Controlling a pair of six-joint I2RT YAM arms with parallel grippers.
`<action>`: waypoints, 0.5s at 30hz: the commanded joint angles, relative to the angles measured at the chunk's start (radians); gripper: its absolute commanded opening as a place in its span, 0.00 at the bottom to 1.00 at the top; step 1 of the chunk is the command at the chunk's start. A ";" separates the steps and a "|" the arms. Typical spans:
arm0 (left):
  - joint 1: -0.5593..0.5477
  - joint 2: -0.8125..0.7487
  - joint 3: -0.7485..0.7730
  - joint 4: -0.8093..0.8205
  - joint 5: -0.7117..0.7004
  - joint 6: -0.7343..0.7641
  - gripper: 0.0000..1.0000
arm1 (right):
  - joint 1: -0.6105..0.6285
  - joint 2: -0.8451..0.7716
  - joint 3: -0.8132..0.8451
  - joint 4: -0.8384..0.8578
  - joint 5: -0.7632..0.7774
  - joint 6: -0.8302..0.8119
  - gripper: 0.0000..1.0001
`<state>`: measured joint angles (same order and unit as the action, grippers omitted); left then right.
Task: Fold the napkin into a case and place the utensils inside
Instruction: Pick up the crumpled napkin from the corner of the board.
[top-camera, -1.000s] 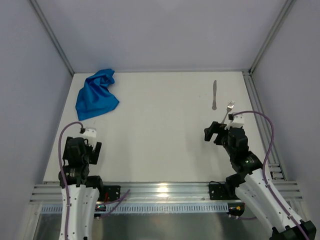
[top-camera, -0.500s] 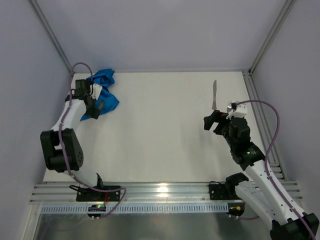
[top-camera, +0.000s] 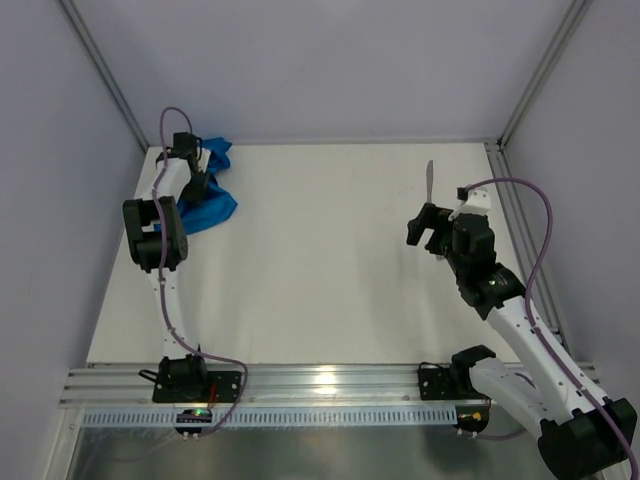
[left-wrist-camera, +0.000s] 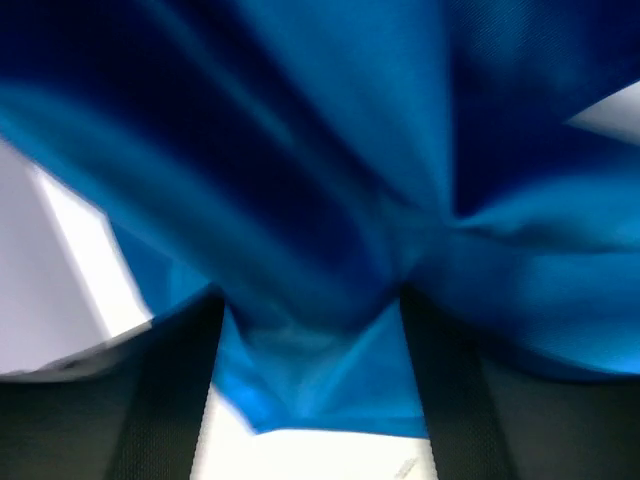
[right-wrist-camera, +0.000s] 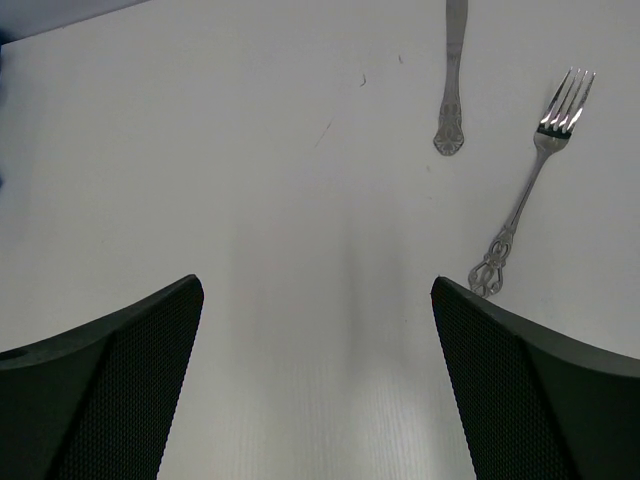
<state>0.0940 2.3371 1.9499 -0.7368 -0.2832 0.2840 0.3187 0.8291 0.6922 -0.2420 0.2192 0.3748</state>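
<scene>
The bright blue napkin (top-camera: 216, 206) lies crumpled at the table's far left corner. My left gripper (top-camera: 197, 181) reaches into it. In the left wrist view the napkin (left-wrist-camera: 320, 150) fills the picture, and a fold of it hangs between the dark fingers (left-wrist-camera: 170, 400) of the left gripper (left-wrist-camera: 310, 300), which still stand apart. My right gripper (top-camera: 425, 230) hovers open over bare table at the right, nothing between its fingers. Ahead of the right gripper (right-wrist-camera: 316, 290) lie the utensils: a silver knife (right-wrist-camera: 454, 80) and, right of it, a fork (right-wrist-camera: 530, 185). The knife (top-camera: 429, 185) also shows from above.
The white table (top-camera: 320, 260) is enclosed by grey walls on the left, back and right. A metal frame post (top-camera: 105, 75) stands close behind the napkin. Aluminium rails (top-camera: 320, 385) run along the near edge between the arm bases.
My left arm has swung from the near edge out to the far left corner and onto the napkin, and its jaws have begun to narrow. The right gripper has edged forward towards the knife.
</scene>
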 joint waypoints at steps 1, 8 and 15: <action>0.009 0.036 0.018 -0.073 0.085 -0.058 0.51 | -0.001 0.013 0.072 -0.003 0.042 -0.036 0.99; 0.012 -0.040 -0.003 -0.098 0.237 -0.100 0.00 | -0.001 0.016 0.087 0.010 0.013 -0.034 1.00; -0.086 -0.397 -0.127 -0.213 0.404 -0.063 0.00 | -0.001 0.048 0.131 0.013 -0.204 -0.112 0.99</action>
<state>0.0830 2.1876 1.8397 -0.8650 0.0048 0.2073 0.3183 0.8543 0.7589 -0.2562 0.1440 0.3145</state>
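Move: The crumpled blue napkin lies right under the left hand: its middle is some 2 cm ahead of the hand, about 2 cm to its right and roughly 2 cm below, with a raised fold already between the open fingers. The board's far left corner is about 18 cm ahead of this hand and 16 cm to its left. From the right hand, the napkin lies about 70 cm left, 23 cm ahead and 19 cm below. The napkin's raised fold is pinched by the left hand: its fingers shut fully while it sinks about 1 cm and slides right, then it carries the held cloth back and right, rising, some 6 cm right and 4 cm back in all. The hand rolls some 15 degrees, from leaning left to pointing more nearly straight down; the empty right hand, still open, drifts up 2 cm. ##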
